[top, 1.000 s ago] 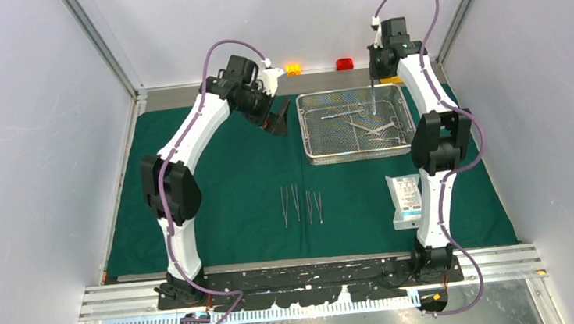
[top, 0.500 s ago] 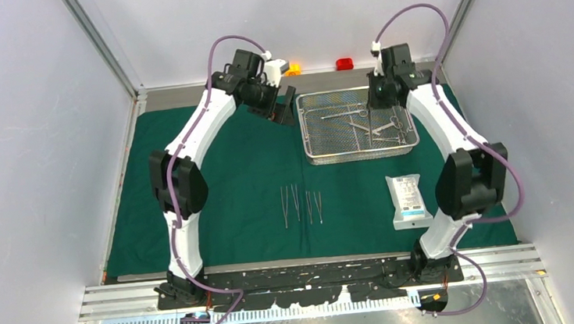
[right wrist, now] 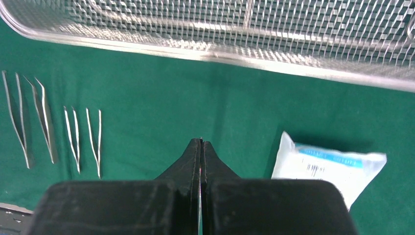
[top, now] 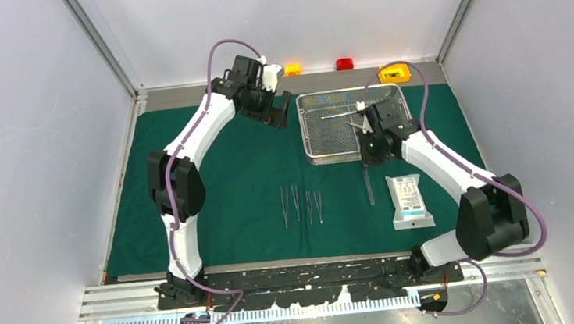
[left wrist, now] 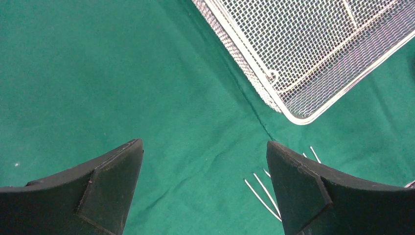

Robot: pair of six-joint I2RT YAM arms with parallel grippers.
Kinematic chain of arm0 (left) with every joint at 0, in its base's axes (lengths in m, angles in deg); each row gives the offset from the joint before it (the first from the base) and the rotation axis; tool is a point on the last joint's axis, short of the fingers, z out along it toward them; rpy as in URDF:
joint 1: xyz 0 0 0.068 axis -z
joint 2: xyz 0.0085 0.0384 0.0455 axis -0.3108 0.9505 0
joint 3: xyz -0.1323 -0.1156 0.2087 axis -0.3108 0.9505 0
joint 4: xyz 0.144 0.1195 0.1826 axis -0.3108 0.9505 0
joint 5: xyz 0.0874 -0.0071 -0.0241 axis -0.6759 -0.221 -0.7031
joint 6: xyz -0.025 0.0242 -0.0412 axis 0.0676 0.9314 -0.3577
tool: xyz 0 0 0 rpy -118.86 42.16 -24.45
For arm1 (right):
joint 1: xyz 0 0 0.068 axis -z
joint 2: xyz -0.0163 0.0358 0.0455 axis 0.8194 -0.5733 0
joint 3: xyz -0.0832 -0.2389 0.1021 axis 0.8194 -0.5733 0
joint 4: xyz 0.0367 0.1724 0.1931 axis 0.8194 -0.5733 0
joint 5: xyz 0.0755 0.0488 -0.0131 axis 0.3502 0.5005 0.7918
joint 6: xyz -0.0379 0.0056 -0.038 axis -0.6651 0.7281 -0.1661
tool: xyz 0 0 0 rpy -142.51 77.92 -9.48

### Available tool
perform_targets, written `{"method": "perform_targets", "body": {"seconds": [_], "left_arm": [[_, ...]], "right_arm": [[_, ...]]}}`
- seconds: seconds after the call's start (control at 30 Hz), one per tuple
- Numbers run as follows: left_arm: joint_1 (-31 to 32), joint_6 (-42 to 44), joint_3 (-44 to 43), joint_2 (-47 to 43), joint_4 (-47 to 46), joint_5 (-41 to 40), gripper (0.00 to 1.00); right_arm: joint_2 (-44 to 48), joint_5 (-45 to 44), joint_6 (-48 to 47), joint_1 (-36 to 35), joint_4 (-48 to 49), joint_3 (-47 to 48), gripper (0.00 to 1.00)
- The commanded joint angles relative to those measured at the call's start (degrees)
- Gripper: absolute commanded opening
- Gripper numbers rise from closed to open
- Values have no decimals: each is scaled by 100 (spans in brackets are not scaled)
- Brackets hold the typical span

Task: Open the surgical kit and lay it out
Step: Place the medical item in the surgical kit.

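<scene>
The dark green drape point(top: 222, 175) covers the table. At its back right stands the steel mesh tray point(top: 303, 133) with silver forceps point(top: 341, 114) inside. Several tweezers point(top: 302, 204) lie in a row on the cloth, also in the right wrist view point(right wrist: 46, 122). The flat white pouch point(top: 409, 199) lies to their right. My right gripper point(top: 365, 168) is just in front of the tray, shut on a slim silver instrument point(top: 369, 190) that points toward the near edge. My left gripper point(top: 278, 116) is open over bare cloth by the tray's left side, its fingers point(left wrist: 107, 181) wide apart.
A yellow box point(top: 394, 73), an orange block point(top: 292, 69) and a red block point(top: 345, 64) sit on the grey strip behind the drape. Grey walls close in both sides. The tray's near rim point(right wrist: 220, 55) is close ahead of my right gripper.
My right arm has swung from above the tray toward the near side, carrying the slim instrument down over the cloth between tweezers and pouch. My left gripper shifted slightly toward the back.
</scene>
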Motion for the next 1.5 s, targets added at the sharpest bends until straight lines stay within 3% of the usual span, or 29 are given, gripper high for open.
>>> {"method": "perform_targets", "body": {"seconds": [0.0, 0.33, 0.83, 1.47], "left_arm": [[-16, -36, 153, -460, -127, -259, 100], [-25, -143, 250, -505, 31, -482, 100], [-25, -36, 1506, -1979, -420, -721, 100], [-25, -238, 1401, -2109, -431, -334, 100]], "right_arm": [[639, -65, 405, 26, 419, -511, 0], [495, 77, 659, 23, 815, -1097, 0], [-338, -145, 638, 26, 972, -983, 1], [-304, -435, 536, 23, 1051, -1043, 0]]}}
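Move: The slim medical item, still pinched at one end by the right fingertips, is bound for bare green drape about 9 cm back of the right hand, 1 cm to its right and 10 cm below. From that hand the nearest tweezers lie some 11 cm back and 15 cm left, the cotton bag about 10 cm back and 13 cm right, and the tray's middle 16 cm straight ahead. From the idle left hand, that spot is roughly 22 cm back, 29 cm right and 17 cm down. The medical item, its free end trailing back towards the base, is lowered about 7 cm by the right hand onto or close over the drape between tweezers and cotton bag, after easing slightly back from the tray; the shut fingers keep their pinch, turn a little clockwise and then hold still. The empty left hand, wide open, dips slightly, then draws back and left away from the tray while rising about 6 cm net. ##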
